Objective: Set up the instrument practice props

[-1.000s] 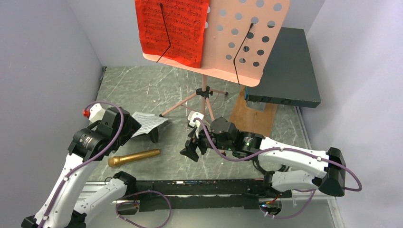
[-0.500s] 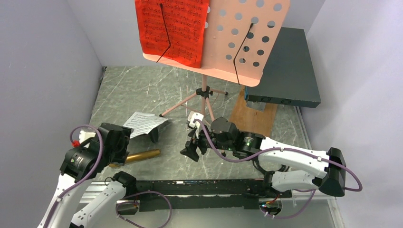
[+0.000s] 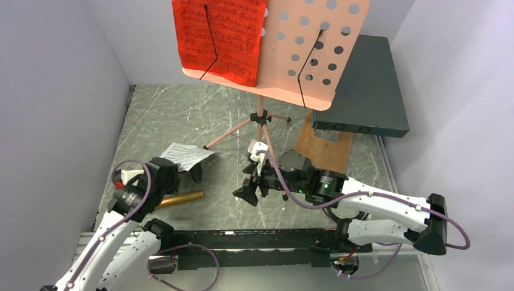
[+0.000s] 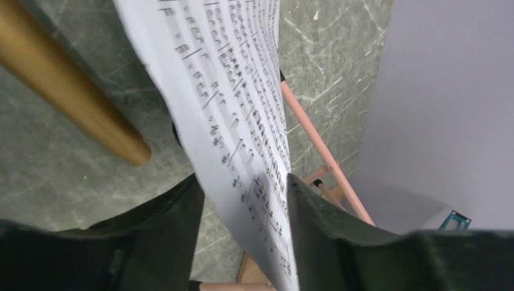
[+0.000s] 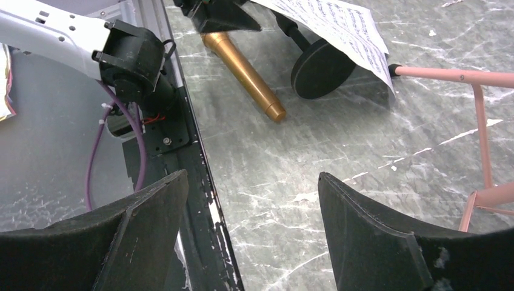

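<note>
The pink perforated music stand (image 3: 303, 54) rises at the back on its tripod legs (image 4: 315, 139), with a red music sheet (image 3: 221, 36) on its left half. A white music sheet (image 3: 185, 156) rests tilted on the small black round-base mic stand (image 5: 321, 65). The gold microphone (image 3: 182, 198) lies flat on the table beside it. My left gripper (image 4: 243, 179) is open, and the white sheet's (image 4: 230, 91) edge stands between its fingers, against the right one and apart from the left. My right gripper (image 5: 251, 176) hangs open over bare table near the front rail.
A large dark teal box (image 3: 370, 91) sits on a wooden board (image 3: 321, 151) at the back right. Grey walls close in on both sides. A black rail (image 3: 254, 239) runs along the near table edge. One tripod leg (image 5: 454, 76) lies just right of my right gripper.
My left arm has dropped and swung right to the white sheet, and its jaws have narrowed around the sheet's edge. My right arm has shifted slightly right.
</note>
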`<state>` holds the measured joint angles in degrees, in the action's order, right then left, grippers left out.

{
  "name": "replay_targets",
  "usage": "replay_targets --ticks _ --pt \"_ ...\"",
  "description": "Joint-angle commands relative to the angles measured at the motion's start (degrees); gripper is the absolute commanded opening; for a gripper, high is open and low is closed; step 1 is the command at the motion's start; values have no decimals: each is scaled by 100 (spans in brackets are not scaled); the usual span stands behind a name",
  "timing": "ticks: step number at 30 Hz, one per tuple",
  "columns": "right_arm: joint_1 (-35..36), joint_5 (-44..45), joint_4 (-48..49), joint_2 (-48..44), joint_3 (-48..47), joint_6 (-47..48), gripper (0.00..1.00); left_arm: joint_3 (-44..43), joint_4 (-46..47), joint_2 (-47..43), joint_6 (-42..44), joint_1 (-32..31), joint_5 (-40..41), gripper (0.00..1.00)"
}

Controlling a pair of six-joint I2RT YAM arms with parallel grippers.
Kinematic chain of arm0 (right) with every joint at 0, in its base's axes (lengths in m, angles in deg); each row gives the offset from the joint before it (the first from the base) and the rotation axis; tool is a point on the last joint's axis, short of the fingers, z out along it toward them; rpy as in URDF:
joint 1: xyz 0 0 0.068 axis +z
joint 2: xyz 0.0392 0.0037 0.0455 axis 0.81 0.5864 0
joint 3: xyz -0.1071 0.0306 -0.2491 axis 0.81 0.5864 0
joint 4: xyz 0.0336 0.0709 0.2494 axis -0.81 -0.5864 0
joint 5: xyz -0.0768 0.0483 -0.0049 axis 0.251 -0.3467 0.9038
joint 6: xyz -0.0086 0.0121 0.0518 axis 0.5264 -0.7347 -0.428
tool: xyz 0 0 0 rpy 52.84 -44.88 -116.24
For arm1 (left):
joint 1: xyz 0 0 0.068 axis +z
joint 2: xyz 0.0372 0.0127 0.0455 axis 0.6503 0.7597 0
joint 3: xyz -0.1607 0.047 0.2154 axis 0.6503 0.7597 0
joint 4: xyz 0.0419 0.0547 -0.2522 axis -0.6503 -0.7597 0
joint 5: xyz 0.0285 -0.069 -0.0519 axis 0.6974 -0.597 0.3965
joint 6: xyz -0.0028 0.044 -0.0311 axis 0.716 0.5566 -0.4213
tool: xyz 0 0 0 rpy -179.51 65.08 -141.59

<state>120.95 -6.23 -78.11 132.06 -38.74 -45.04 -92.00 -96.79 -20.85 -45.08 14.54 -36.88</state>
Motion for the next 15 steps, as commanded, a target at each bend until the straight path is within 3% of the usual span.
replay_targets --ticks 1,5,9,11,13,15 --pt "23 68 73 -140 75 -67 81 -116 757 166 463 1 321 46" --pt "26 161 -58 -136 -25 -44 81 -1074 115 548 2181 4 824 4" --pt "29 185 17 -305 139 -9 81 -2459 -66 996 4553 1 919 0" --pt "19 249 67 -374 211 51 81 -2711 819 1004 6635 1 99 0" --pt "21 295 -58 -346 80 168 81 -2936 1430 970 8287 1 -1922 0" --pt "16 349 -253 -294 -166 241 82 -3399 1329 1079 9339 1 -3581 0"
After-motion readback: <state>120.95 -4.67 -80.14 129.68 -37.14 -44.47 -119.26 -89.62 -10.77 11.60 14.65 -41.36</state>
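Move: The white sheet music sags between the left hand's open fingertips and over the microphone stand, its middle about 5 cm ahead of this hand, 4 cm to its right and 4 cm below. The stand's round base is some 7 cm ahead, 7 cm right and 11 cm lower; the gold microphone lies about 5 cm back, 1 cm left and 14 cm down. From the right hand, the sheet's middle is roughly 14 cm ahead, 21 cm left and 14 cm below. The left fingers shut from about two-thirds open and pinch the near part of the white sheet, the hand easing only about a centimetre forward while they close. Then it lifts fast, some 15 cm up with about 3 cm forward in all, away from the microphone stand and the microphone, keeping the pinch as the wrist rolls its left side up about 35 degrees, swings clockwise about as much and tips its fingers up. ##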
